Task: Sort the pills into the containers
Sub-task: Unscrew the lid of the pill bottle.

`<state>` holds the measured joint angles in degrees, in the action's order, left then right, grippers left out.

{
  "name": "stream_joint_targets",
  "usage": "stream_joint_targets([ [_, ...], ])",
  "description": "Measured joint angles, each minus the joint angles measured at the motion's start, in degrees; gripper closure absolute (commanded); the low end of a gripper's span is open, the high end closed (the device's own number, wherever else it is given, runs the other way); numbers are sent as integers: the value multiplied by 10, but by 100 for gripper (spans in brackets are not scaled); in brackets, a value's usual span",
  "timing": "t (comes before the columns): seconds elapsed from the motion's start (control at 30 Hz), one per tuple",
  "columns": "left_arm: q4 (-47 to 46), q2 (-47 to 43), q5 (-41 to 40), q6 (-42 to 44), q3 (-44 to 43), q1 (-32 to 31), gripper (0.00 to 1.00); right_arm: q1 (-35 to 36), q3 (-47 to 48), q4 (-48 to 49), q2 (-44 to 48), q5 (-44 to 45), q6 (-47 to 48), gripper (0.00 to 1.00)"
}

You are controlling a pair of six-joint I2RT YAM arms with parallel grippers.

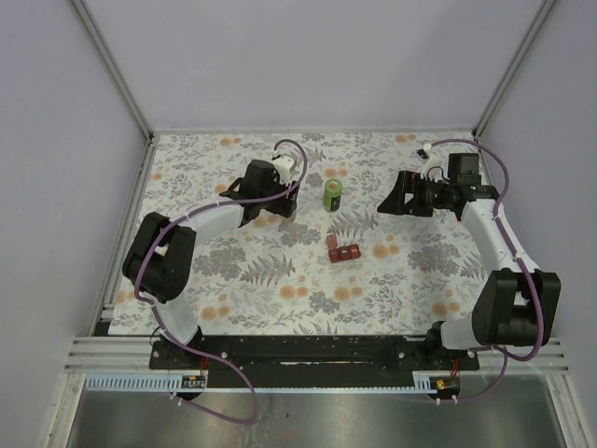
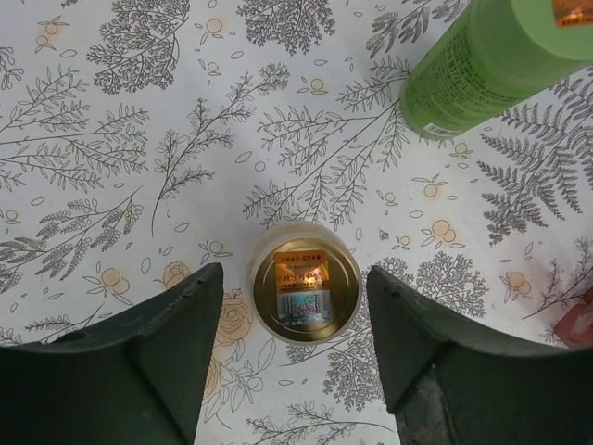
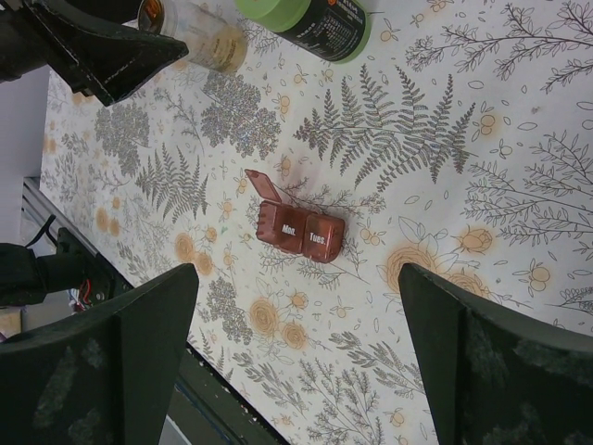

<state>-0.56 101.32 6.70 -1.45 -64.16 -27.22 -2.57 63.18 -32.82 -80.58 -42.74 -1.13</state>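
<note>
A small pale bottle (image 2: pixel 305 283) with a gold cap stands upright on the flowered cloth, seen from above in the left wrist view. My left gripper (image 2: pixel 295 278) straddles it, open, with a gap on each side. The green bottle (image 2: pixel 482 60) stands just beyond it to the right (image 1: pixel 333 194). The dark-red pill box (image 3: pixel 301 230) lies mid-table (image 1: pixel 343 251), one end lid flipped up, the "Mon." and "Tues." lids shut. My right gripper (image 3: pixel 296 278) hovers open and empty above the cloth, to the right of the box. No loose pills show.
The left arm's fingers (image 3: pixel 102 51) and the pale bottle (image 3: pixel 199 32) appear at the top left of the right wrist view. The table's near edge with a black rail (image 1: pixel 298 350) runs along the front. Grey walls close the left, back and right sides.
</note>
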Motion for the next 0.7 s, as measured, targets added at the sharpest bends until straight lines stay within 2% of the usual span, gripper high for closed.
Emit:
stream_joint_targets([
  [0.2, 32, 0, 0, 17, -9, -1, 51, 0, 0, 0, -2, -4, 0, 0],
  [0.37, 41, 0, 0, 31, -23, -1, 69, 0, 0, 0, -3, -4, 0, 1],
  [0.47, 52, 0, 2, 37, -29, -1, 82, 0, 0, 0, -3, 2, 0, 1],
  [0.57, 69, 0, 8, 47, -34, -1, 100, 2, 0, -1, 0, 2, 7, 1],
  [0.7, 114, -5, 28, 67, -48, -1, 100, 19, 0, 0, 16, 3, 25, 1],
])
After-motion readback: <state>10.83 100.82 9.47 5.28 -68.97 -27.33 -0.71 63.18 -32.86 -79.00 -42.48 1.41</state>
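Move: The clear pill bottle stands practically between the left hand's half-open fingers, its lid level with the tips and its middle some 4 cm below. The green bottle is about 10 cm to that hand's right and 3 cm farther out; the brown pill box lies roughly 12 cm right, 7 cm back and 7 cm lower. From the right hand, the clear bottle is about 23 cm left, 8 cm forward and 13 cm down. The left fingers close on the clear pill bottle's lid end and pinch it from both sides, the grip effort rising as they stop at about half open. Holding on, the left hand then draws back towards the base by about 1.5 cm, turning some 5 degrees clockwise while its left side rises as much. Near the end the open right hand starts left and up towards the bottle, by barely 1 cm. ##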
